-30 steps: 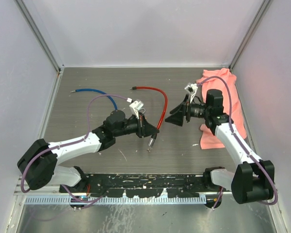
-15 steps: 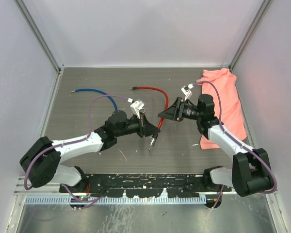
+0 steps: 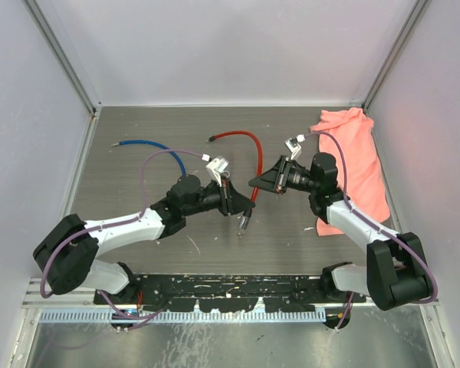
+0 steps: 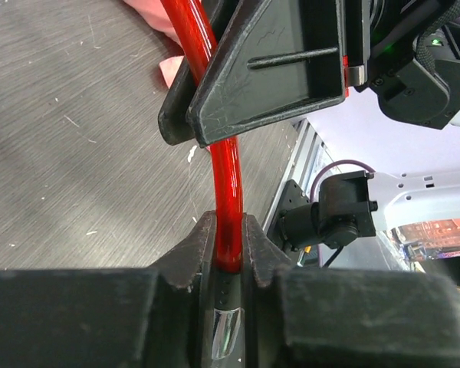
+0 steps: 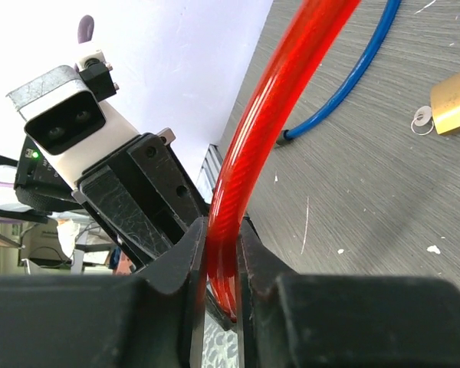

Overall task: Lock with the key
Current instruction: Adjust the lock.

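Note:
A red cable point(image 3: 245, 136) with a metal end point(image 3: 243, 222) runs between both grippers above the table. My left gripper point(image 3: 234, 201) is shut on it just above that metal end point(image 4: 224, 330), the red cable point(image 4: 226, 176) rising from its jaws. My right gripper point(image 3: 261, 182) faces it from the right and is shut on the same red cable point(image 5: 268, 107) a little further along. A brass padlock point(image 5: 456, 103) with a small silver ring lies on the table in the right wrist view. I cannot make out the key.
A blue cable point(image 3: 149, 144) lies at the back left of the table. A pink cloth point(image 3: 360, 161) lies along the right wall. White walls enclose three sides, and a black rail point(image 3: 230, 287) runs along the near edge.
My right gripper has moved left to the red cable and closed on it. The cable's loop has shifted slightly. The left gripper has kept its hold.

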You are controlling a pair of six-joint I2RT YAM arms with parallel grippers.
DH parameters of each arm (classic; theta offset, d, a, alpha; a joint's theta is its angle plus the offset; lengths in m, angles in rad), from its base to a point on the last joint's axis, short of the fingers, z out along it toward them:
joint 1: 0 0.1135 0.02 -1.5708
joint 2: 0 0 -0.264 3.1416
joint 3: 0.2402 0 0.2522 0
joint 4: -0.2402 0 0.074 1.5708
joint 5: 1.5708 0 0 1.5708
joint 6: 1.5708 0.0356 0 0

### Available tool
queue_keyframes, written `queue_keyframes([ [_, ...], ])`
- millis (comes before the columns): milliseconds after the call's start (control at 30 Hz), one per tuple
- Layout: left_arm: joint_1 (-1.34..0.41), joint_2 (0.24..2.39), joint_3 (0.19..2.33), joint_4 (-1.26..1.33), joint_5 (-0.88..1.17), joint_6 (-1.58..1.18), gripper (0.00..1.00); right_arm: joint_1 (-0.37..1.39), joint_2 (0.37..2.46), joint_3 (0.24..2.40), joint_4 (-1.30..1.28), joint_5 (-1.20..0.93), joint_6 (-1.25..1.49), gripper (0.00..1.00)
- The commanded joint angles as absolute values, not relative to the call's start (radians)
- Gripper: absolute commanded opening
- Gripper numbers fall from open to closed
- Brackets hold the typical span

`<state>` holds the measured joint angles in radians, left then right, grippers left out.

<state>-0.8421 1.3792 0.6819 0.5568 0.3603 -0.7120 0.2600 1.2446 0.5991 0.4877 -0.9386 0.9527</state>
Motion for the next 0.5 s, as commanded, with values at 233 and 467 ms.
queue_keyframes([
  [233, -0.841, 1.24, 0.578, 0.553, 0.26, -0.661, 0.59, 0.214, 1.206, 0.603, 0.704, -1.034, 1.01, 0.01],
  [467, -0.841, 1.051, 0.488, 0.456, 0.181, -0.552, 0.81, 0.18, 1.179, 0.601, 0.685, -1.075, 0.918, 0.01],
])
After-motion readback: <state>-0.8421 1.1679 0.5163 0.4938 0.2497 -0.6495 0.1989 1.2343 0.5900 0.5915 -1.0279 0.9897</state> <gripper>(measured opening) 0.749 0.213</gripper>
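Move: Both grippers already hold the red lock: the left one pinches it just above its black collar, the right one pinches the red tube about 5 cm farther out. From the left fingers the collar is 1 cm back and 1 cm down, the clear end some 4 cm back, 2 cm left and 4 cm down; the brass padlock lies roughly 5 cm ahead, 8 cm left and 12 cm below. From the right hand the collar is about 6 cm back, 1 cm left and 3 cm down. Open the left gripper wide so that it lets go of the red lock beside the collar, then draw it off to the left, about 4 cm away from the lock and picking up speed. Keep the right fingers pinched on the red tube throughout, lifting that hand some 1.5 cm and easing it as far to the right. ##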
